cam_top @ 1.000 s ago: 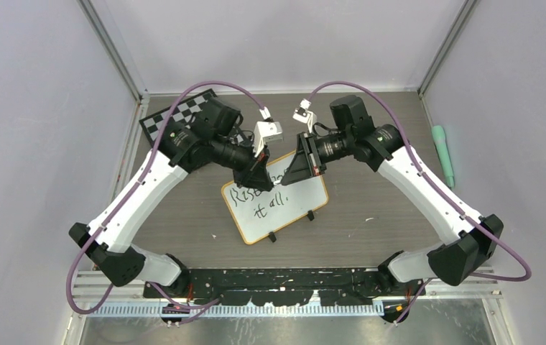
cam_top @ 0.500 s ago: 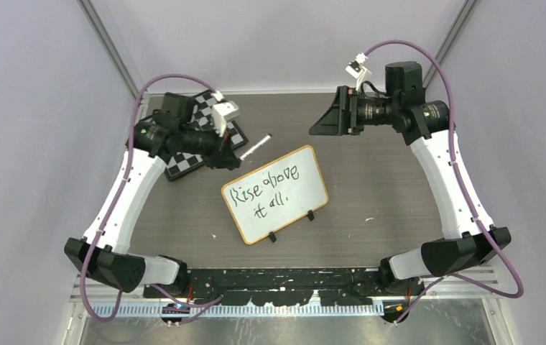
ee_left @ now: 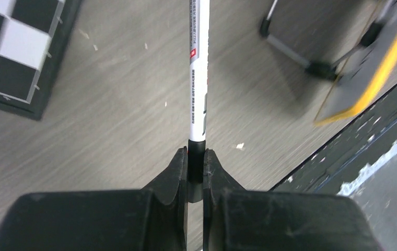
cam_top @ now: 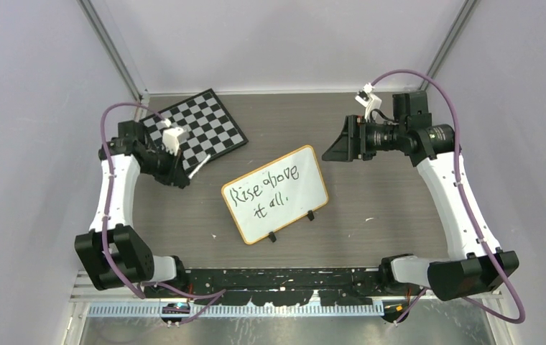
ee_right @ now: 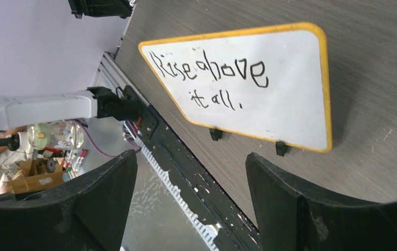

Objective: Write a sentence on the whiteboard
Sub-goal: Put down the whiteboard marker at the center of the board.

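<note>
The whiteboard (cam_top: 295, 210) stands tilted on two black feet at the middle of the table. The sentence (cam_top: 264, 192) "Rise above it all." runs across it in two black lines. The whiteboard (ee_right: 290, 104) and the sentence (ee_right: 209, 73) also show in the right wrist view. My left gripper (cam_top: 184, 176) hovers to the board's left, near the chessboard's front corner, apart from the board. In the left wrist view this gripper (ee_left: 196, 154) is shut on the black end of a white marker (ee_left: 198, 78). My right gripper (cam_top: 331, 144) is open and empty behind the board's right end, with its fingertips (ee_right: 126, 159) wide apart.
A black-and-white chessboard (cam_top: 198, 126) lies at the back left, its edge beside the marker (ee_left: 8, 52). The whiteboard's orange rim (ee_left: 382, 65) shows at the upper right of the left wrist view. A black rail (cam_top: 284, 277) runs along the near table edge between the arm bases.
Both arms have drawn back from the whiteboard. The left one carried the marker leftward to the chessboard's corner. The right gripper opened and moved to the back right.
</note>
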`<move>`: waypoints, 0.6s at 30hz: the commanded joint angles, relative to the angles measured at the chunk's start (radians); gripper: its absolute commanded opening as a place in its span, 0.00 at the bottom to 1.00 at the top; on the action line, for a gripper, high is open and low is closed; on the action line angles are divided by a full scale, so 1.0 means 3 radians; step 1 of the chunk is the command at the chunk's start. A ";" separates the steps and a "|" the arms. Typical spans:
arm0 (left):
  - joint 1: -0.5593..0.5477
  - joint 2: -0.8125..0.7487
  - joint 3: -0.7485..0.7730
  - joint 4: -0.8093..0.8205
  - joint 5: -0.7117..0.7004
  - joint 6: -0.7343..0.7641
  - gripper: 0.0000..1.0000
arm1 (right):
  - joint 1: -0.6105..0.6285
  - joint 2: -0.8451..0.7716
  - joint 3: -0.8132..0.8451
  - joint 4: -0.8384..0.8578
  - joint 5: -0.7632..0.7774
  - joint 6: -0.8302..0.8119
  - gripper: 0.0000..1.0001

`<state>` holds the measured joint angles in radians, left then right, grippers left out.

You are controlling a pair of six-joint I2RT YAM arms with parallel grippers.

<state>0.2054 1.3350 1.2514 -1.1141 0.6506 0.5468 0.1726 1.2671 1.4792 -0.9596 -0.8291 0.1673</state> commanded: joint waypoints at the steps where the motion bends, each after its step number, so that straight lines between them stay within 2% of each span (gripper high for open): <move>1: 0.0022 0.0026 -0.0464 0.0195 -0.0434 0.0454 0.00 | -0.0021 -0.0154 -0.0237 0.0007 0.0138 -0.0171 0.80; 11: -0.0128 0.0295 -0.1198 0.0987 -0.1011 0.0583 0.02 | -0.0038 -0.0336 -0.0555 0.0038 0.0455 -0.0379 0.80; 18: -0.0353 0.0601 -0.1351 0.1301 -0.1278 0.0509 0.07 | -0.0047 -0.0412 -0.0646 0.0104 0.0527 -0.0368 0.80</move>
<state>0.1287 1.4689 0.8471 -0.8192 0.3294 0.6933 0.1658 1.1744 1.2846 -0.9653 -0.6937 0.0757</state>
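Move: The left hand still grips the marker by its black end; the bare table spot it is heading for lies about 4 cm back, 3 cm left and 18 cm below. The whiteboard's middle is level with that hand, some 25 cm to its right and 14 cm lower; the chessboard is about 24 cm ahead, 3 cm left and 18 cm lower. From the right hand the spot is roughly 43 cm left, 2 cm back and 32 cm down. Left hand lowers the gripped marker about 15 cm towards bare table, fingers tilting steeper; open right sinks 6 cm. ##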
